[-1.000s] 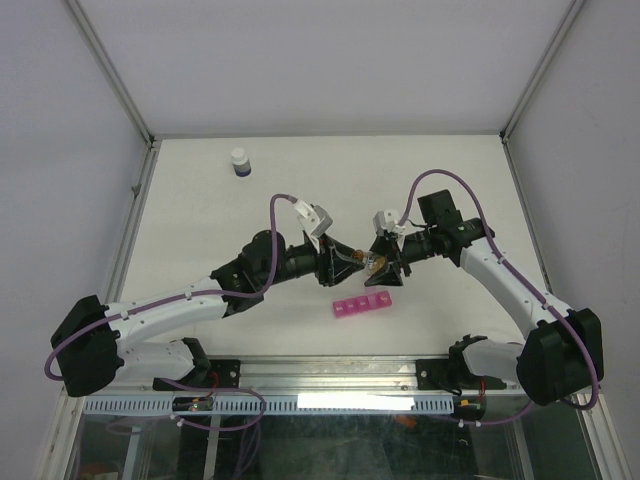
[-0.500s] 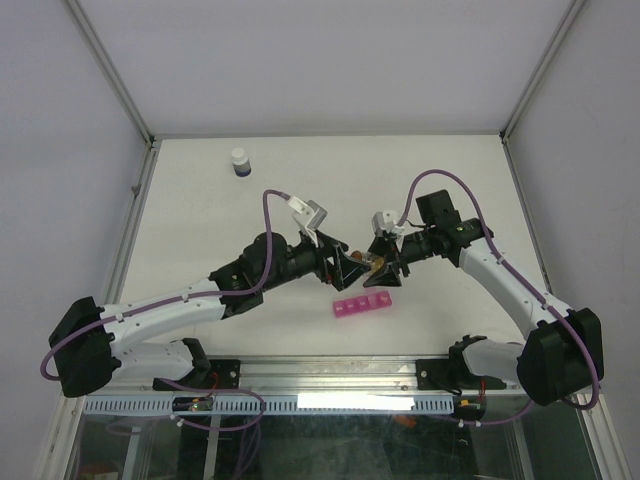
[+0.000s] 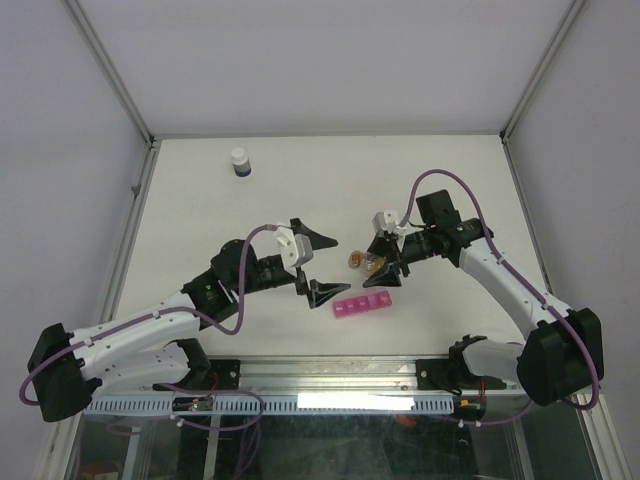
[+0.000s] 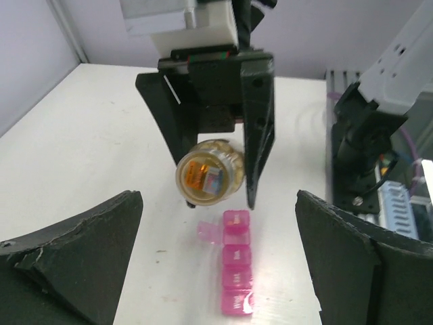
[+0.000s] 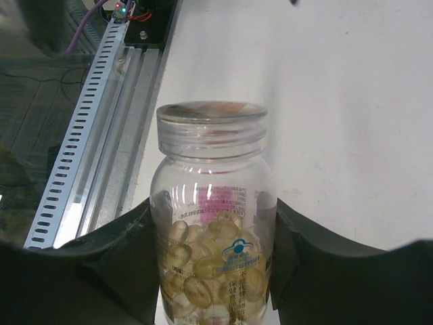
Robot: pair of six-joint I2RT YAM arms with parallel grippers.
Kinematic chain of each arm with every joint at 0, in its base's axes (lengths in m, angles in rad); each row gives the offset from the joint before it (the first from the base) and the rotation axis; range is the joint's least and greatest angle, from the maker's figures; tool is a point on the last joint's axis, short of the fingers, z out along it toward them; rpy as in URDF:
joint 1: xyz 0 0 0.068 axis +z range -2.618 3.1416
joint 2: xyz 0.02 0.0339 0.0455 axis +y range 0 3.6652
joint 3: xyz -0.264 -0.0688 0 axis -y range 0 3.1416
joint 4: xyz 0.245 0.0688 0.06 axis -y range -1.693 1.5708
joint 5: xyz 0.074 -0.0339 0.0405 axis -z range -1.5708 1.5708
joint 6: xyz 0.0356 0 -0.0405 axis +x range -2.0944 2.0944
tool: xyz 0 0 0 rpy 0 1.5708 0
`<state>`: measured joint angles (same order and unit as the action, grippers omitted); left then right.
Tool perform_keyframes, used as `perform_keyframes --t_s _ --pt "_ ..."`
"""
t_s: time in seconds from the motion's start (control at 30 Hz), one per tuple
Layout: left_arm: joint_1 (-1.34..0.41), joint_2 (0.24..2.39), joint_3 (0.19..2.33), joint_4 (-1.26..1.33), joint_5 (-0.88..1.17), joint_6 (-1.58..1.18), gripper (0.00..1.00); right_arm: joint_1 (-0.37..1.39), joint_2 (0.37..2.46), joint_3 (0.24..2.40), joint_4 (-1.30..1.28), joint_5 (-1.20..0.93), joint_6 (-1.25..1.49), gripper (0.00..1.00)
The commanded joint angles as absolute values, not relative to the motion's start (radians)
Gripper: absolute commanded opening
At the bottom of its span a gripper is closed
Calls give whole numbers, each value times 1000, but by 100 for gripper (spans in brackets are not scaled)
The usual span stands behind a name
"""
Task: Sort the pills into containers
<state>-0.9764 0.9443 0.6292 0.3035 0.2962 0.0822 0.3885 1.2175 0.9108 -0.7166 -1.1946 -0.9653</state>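
My right gripper (image 3: 382, 262) is shut on a clear bottle (image 3: 359, 261) of yellow pills (image 5: 203, 271), held tilted above the table with its mouth end toward the left arm. The bottle (image 5: 211, 203) fills the right wrist view between the black fingers (image 5: 115, 264). The containers, a pink pill-box strip (image 3: 362, 305), lie on the table just below the bottle. In the left wrist view the strip (image 4: 235, 271) has one lid (image 4: 208, 231) flipped open near its far end. My left gripper (image 3: 323, 266) hangs open and holds nothing, a short way left of the bottle (image 4: 208, 175).
A small dark bottle with a white cap (image 3: 239, 161) stands at the far left of the table. A metal rail (image 3: 300, 400) runs along the near edge between the arm bases. White walls close in the table on three sides.
My left gripper was shut at the bottle's mouth; it has opened wide and drawn back to the left. The right gripper and bottle have stayed put.
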Motion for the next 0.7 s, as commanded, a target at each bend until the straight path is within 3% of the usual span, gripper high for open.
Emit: perform_keyframes --t_s 0.0,0.67 --pt "-918 1040 712 320 450 231 97 389 1189 954 -710 -1252 -991 0" --pt "-913 1185 812 323 490 179 63 393 1186 955 -716 -1253 -1002 0"
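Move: The lid end of the clear jar, which the right hand holds, sits about 4 cm to the right of the open left hand, 3 cm ahead and 3 cm below. The right hand's fingers around the jar are some 9 cm to the left hand's right and 2 cm ahead, also 3 cm lower. The pink pill box lies on the table about 5 cm to the left hand's right, 2 cm back and 17 cm below. From the right hand, the lid is some 5 cm to its left, level fore and aft, about 1 cm lower. Returning to the jar's lid, the left hand dips forward and down, then slides right, about 4.5 cm in all, and its fingers tip down and turn slightly clockwise, some 10 degrees together. The wide-open fingers come to either side of the lid end and narrow by about a third, still clear of a grip. The right hand stays in place and keeps its hold on the jar. ##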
